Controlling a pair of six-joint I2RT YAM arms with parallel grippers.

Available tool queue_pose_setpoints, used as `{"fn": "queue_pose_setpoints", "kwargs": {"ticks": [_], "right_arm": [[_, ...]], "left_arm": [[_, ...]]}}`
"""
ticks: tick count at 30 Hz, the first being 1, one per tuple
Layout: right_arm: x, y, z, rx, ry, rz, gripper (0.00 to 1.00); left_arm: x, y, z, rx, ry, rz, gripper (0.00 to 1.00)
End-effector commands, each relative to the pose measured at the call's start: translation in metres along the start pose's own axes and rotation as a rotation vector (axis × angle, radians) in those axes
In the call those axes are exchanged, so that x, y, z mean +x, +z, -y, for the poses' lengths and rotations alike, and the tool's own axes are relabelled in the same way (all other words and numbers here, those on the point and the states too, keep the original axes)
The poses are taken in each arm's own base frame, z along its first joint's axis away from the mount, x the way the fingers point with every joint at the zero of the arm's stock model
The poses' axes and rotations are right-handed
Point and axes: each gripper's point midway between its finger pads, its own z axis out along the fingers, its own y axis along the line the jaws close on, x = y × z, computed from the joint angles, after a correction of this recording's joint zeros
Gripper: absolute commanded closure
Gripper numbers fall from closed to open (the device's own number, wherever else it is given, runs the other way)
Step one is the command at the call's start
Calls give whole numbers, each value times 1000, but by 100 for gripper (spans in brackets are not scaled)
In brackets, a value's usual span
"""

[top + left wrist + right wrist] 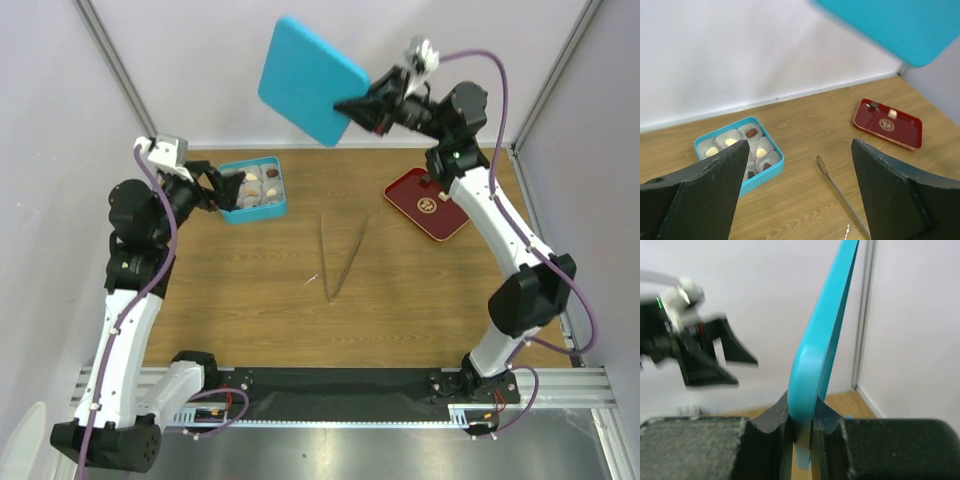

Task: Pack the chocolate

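Observation:
The chocolate point(752, 133) sits in white paper cups inside an open blue tin point(774, 170), at the table's back left point(252, 214). Two more pieces, one dark point(873, 105) and one cream point(893, 114), lie on a red tray point(905, 137). My left gripper point(228, 190) hovers at the tin's left side, open wide and empty, with one finger point(715, 190) at each side of the left wrist view. High above the back of the table, my right gripper point(352, 110) is shut on the corner of the tin's blue lid point(312, 80), which stands on edge point(825, 340) between the jaws.
Long metal tongs point(340, 255) lie on the middle of the wooden table, and a small pale scrap point(311, 281) is next to them. The red tray point(455, 228) lies at the back right. White walls and frame posts close off the back and sides.

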Motion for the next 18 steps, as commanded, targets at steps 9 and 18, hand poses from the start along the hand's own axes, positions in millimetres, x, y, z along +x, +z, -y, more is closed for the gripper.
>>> {"fn": "queue_pose_setpoints", "kwargs": {"ticks": [9, 18], "right_arm": [[119, 38, 117, 151, 729, 6, 100], [226, 70, 138, 163, 975, 9, 100]], "left_arm": [[40, 52, -160, -433, -386, -112, 13], [117, 88, -210, -354, -528, -280, 15]]}}
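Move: From the left gripper, open and empty, the open box of chocolates lies about 25 cm ahead, neither left nor right, and some 37 cm below. From the right gripper, which holds the blue lid by its edge, the box lies roughly 20 cm ahead, 25 cm to the left and 46 cm down. The red tray is 15 cm ahead of the right gripper and 23 cm to its right; the tweezers lie almost straight below it, both about 48 cm down. Swing the blue lid down towards the chocolate box: keep the right grip on its edge, sink about 25 cm while going forward and somewhat left, and roll the wrist some 60 degrees so the lid's far side tips down. Bring the open left gripper forward, left and down towards the box's left side, tipping its fingers down and turning them counter-clockwise. ##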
